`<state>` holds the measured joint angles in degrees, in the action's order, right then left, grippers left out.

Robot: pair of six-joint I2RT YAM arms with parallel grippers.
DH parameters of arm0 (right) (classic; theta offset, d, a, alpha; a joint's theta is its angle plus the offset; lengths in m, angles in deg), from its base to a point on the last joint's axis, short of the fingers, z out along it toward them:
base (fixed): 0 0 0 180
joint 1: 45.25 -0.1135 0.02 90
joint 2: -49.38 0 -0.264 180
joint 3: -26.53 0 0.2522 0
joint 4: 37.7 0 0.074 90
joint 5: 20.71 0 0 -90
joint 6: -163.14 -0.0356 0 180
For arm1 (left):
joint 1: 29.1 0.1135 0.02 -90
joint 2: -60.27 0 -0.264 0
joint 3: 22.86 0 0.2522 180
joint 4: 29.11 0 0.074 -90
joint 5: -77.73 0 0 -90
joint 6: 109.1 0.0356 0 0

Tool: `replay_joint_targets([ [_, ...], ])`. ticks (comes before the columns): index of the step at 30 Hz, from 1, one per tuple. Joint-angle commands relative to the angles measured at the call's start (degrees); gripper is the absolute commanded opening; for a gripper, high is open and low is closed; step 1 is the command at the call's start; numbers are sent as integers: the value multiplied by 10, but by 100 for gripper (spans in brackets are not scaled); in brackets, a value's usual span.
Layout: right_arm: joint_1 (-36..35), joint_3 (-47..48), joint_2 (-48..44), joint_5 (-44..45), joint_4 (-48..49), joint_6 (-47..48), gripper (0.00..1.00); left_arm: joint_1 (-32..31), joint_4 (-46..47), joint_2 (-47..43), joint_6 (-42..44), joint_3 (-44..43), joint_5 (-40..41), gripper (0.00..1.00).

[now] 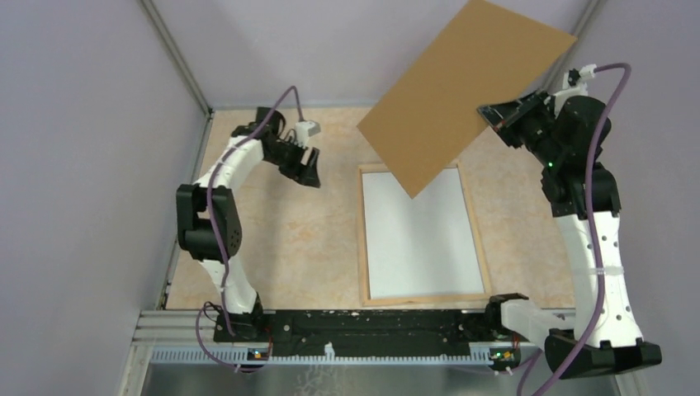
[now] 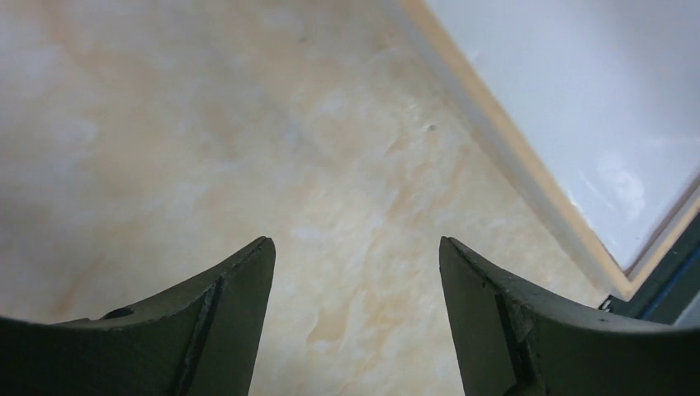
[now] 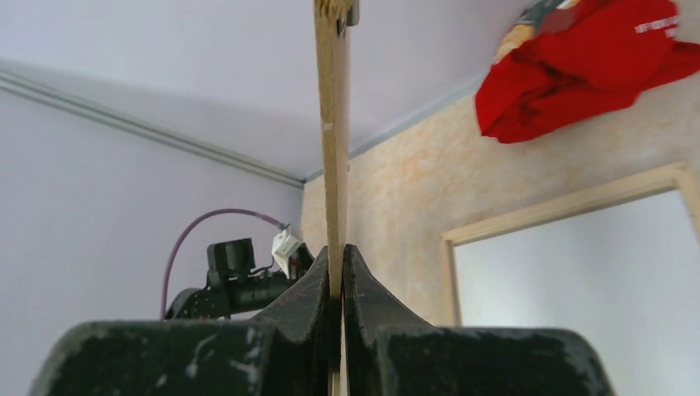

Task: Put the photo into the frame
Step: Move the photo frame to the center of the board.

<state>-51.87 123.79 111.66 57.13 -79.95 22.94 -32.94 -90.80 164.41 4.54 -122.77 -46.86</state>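
The frame (image 1: 362, 239) lies flat on the table with its light wood back up. Inside its rails lies the photo (image 1: 421, 235), showing only a plain white side. My right gripper (image 1: 497, 120) is raised above the frame's far right corner and is shut on the edge of a plain brown backing board (image 1: 462, 91), which hangs tilted in the air. The right wrist view shows that board (image 3: 333, 124) edge-on, pinched at my right gripper (image 3: 336, 252). My left gripper (image 1: 309, 169) is open and empty over bare table, left of the frame (image 2: 512, 165).
Grey walls close the table in on the left, back and right. A black rail (image 1: 371, 323) with both arm bases runs along the near edge. A red cloth (image 3: 586, 66) shows in the right wrist view, beyond the frame (image 3: 561, 206).
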Motion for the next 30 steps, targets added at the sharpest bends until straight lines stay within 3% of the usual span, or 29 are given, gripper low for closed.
replay_joint_targets([
  [1, 35, 2, -26, 5, -57, 42, 0, -86, 45, 40, -77, -3, -40, 79],
  [8, 46, -2, -70, 42, -102, 61, 0, -186, 76, 134, -160, -52, -5, 77],
  [17, 46, 24, -86, 59, -122, 75, 0, -212, 129, 162, -207, -34, 13, 69],
  [30, 46, 24, -90, 60, -120, 77, 0, -246, 161, 168, -210, 6, 125, 50],
])
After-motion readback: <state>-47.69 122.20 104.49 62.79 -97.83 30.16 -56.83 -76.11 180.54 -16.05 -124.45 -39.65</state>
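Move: The photo frame's left rail, near its far end, is about 17 cm to the right of the open left hand, 3 cm back and 11 cm below. From the same hand, the rail's far corner is some 8 cm ahead and 18 right, the frame's middle about 13 back and 34 right, and the red cloth roughly 26 ahead and 36 right. From the high right hand, that stretch of rail is about 3 cm ahead, 25 left and 41 below. The left fingertips come down astride the frame's left rail, one outside and one at its inner edge: the hand sweeps about 17 cm right and sinks some 9 cm, drawing slightly back. Its fingers tip about 10 degrees and partly close, without a finished grip. The right hand keeps its pinch on the brown board, easing it about 5 cm each down, back and right before holding still. ##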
